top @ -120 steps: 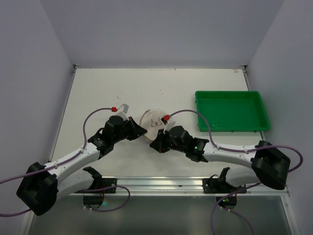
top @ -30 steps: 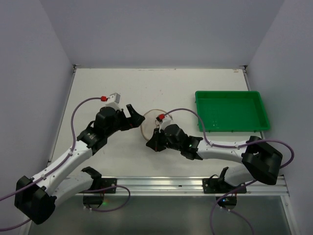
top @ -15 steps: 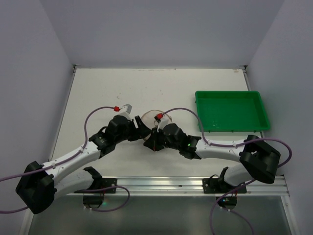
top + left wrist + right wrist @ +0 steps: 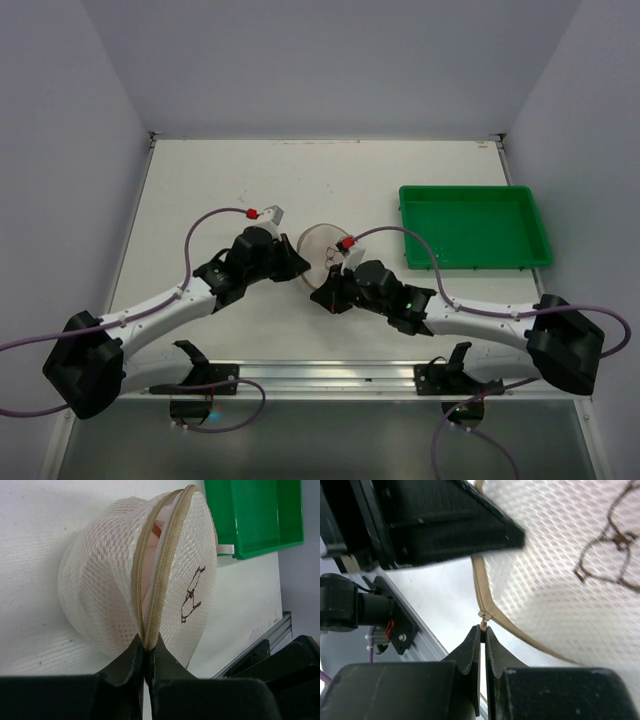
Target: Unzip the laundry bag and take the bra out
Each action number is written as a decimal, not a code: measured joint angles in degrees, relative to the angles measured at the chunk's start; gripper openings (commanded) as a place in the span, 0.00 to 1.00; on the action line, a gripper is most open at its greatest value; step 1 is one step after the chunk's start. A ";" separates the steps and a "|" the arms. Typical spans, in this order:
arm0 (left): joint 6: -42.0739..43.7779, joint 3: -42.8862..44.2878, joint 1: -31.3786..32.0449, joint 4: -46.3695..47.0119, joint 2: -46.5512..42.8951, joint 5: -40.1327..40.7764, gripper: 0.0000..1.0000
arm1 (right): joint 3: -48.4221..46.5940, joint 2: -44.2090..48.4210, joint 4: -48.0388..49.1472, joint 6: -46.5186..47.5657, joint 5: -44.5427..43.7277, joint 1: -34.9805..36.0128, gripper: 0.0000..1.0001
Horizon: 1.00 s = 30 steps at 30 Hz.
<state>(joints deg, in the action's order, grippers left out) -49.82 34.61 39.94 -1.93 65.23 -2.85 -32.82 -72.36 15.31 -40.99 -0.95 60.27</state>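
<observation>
The laundry bag (image 4: 320, 243), a round white mesh pouch with a beige zip rim (image 4: 161, 565) and a black bra sketch (image 4: 191, 595), stands on edge at the table's middle. My left gripper (image 4: 299, 268) is shut on the zip rim at the bag's near end (image 4: 145, 647). My right gripper (image 4: 322, 291) is shut on the small metal zipper pull (image 4: 482, 626) below the bag's rim. The zip is parted at the top, and something pink (image 4: 157, 530) shows inside. The bra itself is not clearly visible.
A green rectangular tray (image 4: 474, 226) sits to the right of the bag and also shows in the left wrist view (image 4: 255, 515). The aluminium rail (image 4: 330, 378) runs along the near table edge. The left gripper's black body (image 4: 435, 525) is close above my right fingers.
Both grippers and the bag have shifted slightly to the right since half a second ago. Four seconds ago the bag already stood on edge much as now.
</observation>
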 measured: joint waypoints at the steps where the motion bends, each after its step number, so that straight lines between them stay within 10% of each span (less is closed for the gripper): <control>1: 0.79 1.07 0.00 -0.31 0.70 0.04 0.00 | 0.76 1.40 -0.48 0.13 -0.52 -0.02 0.00; 12: 10.19 11.34 -2.21 -3.41 11.80 -2.36 0.01 | 5.81 7.98 -2.14 0.52 -4.11 -0.68 0.00; 18: 12.74 12.98 -4.52 -3.91 13.90 -4.81 0.42 | 5.46 5.92 -1.25 0.50 -3.45 -0.72 0.00; 22: 12.68 12.90 -5.90 -5.35 12.72 -3.23 0.90 | 3.80 3.15 -1.05 0.46 -2.08 -0.48 0.00; 30: 6.75 6.08 -6.16 -7.54 -1.84 0.55 0.96 | -1.09 -2.10 -0.20 -0.13 -0.55 -0.15 0.00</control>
<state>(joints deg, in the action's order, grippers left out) -43.07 40.69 33.78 -9.47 63.40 -2.31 -33.91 -74.46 15.11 -41.12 -1.50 60.12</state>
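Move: The left hand already pinches the zipper tape at the near-left rim of the laundry bag, while the right hand already holds the zipper pull, about 5 cm back and 1 cm right of the left hand, nearly level. The bag's lid has its middle some 3 cm ahead, 4 cm right and 2 cm below the left hand. From the right hand, the lid's middle is roughly 8 cm ahead and 3 cm right, 2 cm lower. Forward by about 5 cm and slightly right goes the left hand with the pinched tape, then its fingers open wide, releasing the rim, and it backs off left and up by some 3 to 4 cm. The right hand, keeping its pinch on the pull, swings about 3.5 cm to the right and comes back to nearly where it began. ##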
